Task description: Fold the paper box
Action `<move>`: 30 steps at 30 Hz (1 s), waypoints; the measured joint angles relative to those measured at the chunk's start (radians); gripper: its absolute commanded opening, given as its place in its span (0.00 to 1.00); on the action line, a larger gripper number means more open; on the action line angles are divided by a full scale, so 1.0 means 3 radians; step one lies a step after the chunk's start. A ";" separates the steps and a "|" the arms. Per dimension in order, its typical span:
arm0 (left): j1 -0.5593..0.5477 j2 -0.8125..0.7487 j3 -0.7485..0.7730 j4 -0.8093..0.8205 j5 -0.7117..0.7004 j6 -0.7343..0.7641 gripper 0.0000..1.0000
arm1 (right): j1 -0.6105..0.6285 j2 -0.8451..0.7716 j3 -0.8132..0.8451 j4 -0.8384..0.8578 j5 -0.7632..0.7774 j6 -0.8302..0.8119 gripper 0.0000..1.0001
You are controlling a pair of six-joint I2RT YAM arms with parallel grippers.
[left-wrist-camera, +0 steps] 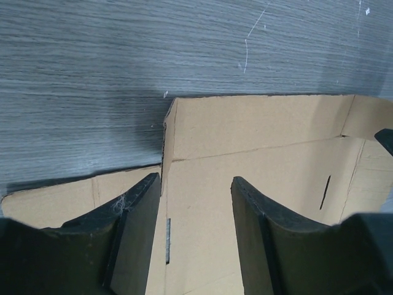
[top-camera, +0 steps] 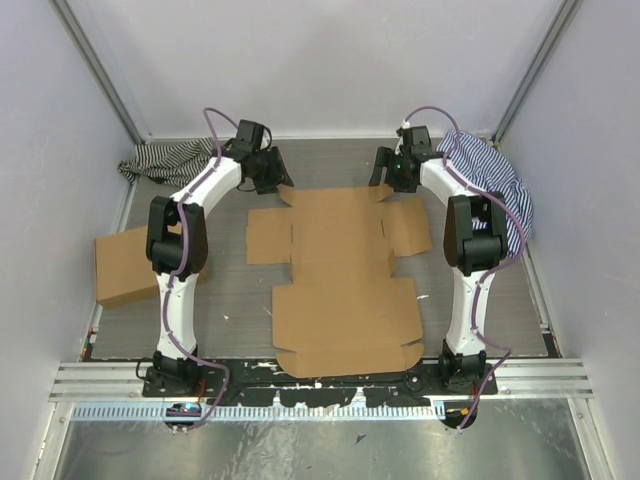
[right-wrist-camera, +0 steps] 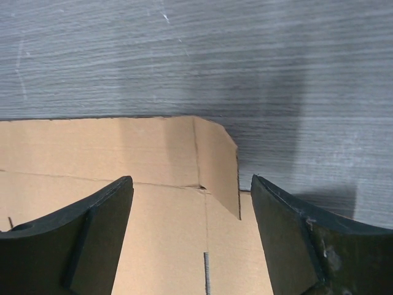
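Observation:
The paper box (top-camera: 340, 285) lies flat and unfolded in the middle of the table, a brown die-cut sheet with flaps and slits. My left gripper (top-camera: 272, 178) hangs over its far left corner, jaws open and empty. In the left wrist view the left gripper (left-wrist-camera: 195, 178) looks down on the box sheet (left-wrist-camera: 258, 153), with a slit between the fingers (left-wrist-camera: 138, 227). My right gripper (top-camera: 390, 176) hangs over the far right corner, also open and empty. The right wrist view has the right gripper (right-wrist-camera: 190, 179) straddling the sheet's corner flap (right-wrist-camera: 216, 160), which lifts slightly.
A folded, closed brown cardboard box (top-camera: 122, 265) lies at the left, partly under the left arm. Striped cloth is bunched at the back left (top-camera: 165, 160) and back right (top-camera: 495, 175). Grey walls close in on three sides. The arm bases sit on a metal rail (top-camera: 100, 378).

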 measured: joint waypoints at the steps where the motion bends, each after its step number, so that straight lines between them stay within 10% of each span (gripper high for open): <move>1: 0.0000 0.0001 0.0000 0.0000 0.0013 -0.0004 0.56 | 0.0000 0.0000 0.0017 0.0006 -0.0029 -0.0001 0.82; 30: -0.0116 0.0216 0.0139 0.0175 0.0189 -0.0217 0.56 | 0.0322 0.0159 0.0125 0.0095 -0.0320 0.0045 0.78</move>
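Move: Just below and slightly ahead of the right hand, about 4 cm down and 1 cm to its right, the box's right corner flap stands between the open fingers. From that hand, the far strip's middle is some 14 cm left, and the right side panel about 11 cm back and 8 cm right. The left corner flap lies about 2 cm ahead of the left hand, in line with it and 4 cm down; the left side panel is roughly 13 cm back and 3 cm left. Sweeping left about 7 cm along the far strip, the right hand lifts slightly first, then sinks about 2 cm, turning some 10 degrees counter-clockwise; its open right finger pushes the right corner flap inward. The left hand eases right some 4 cm past its own flap, sinking about a centimetre and rolling slightly, then starts back; its fingers stay half open. ##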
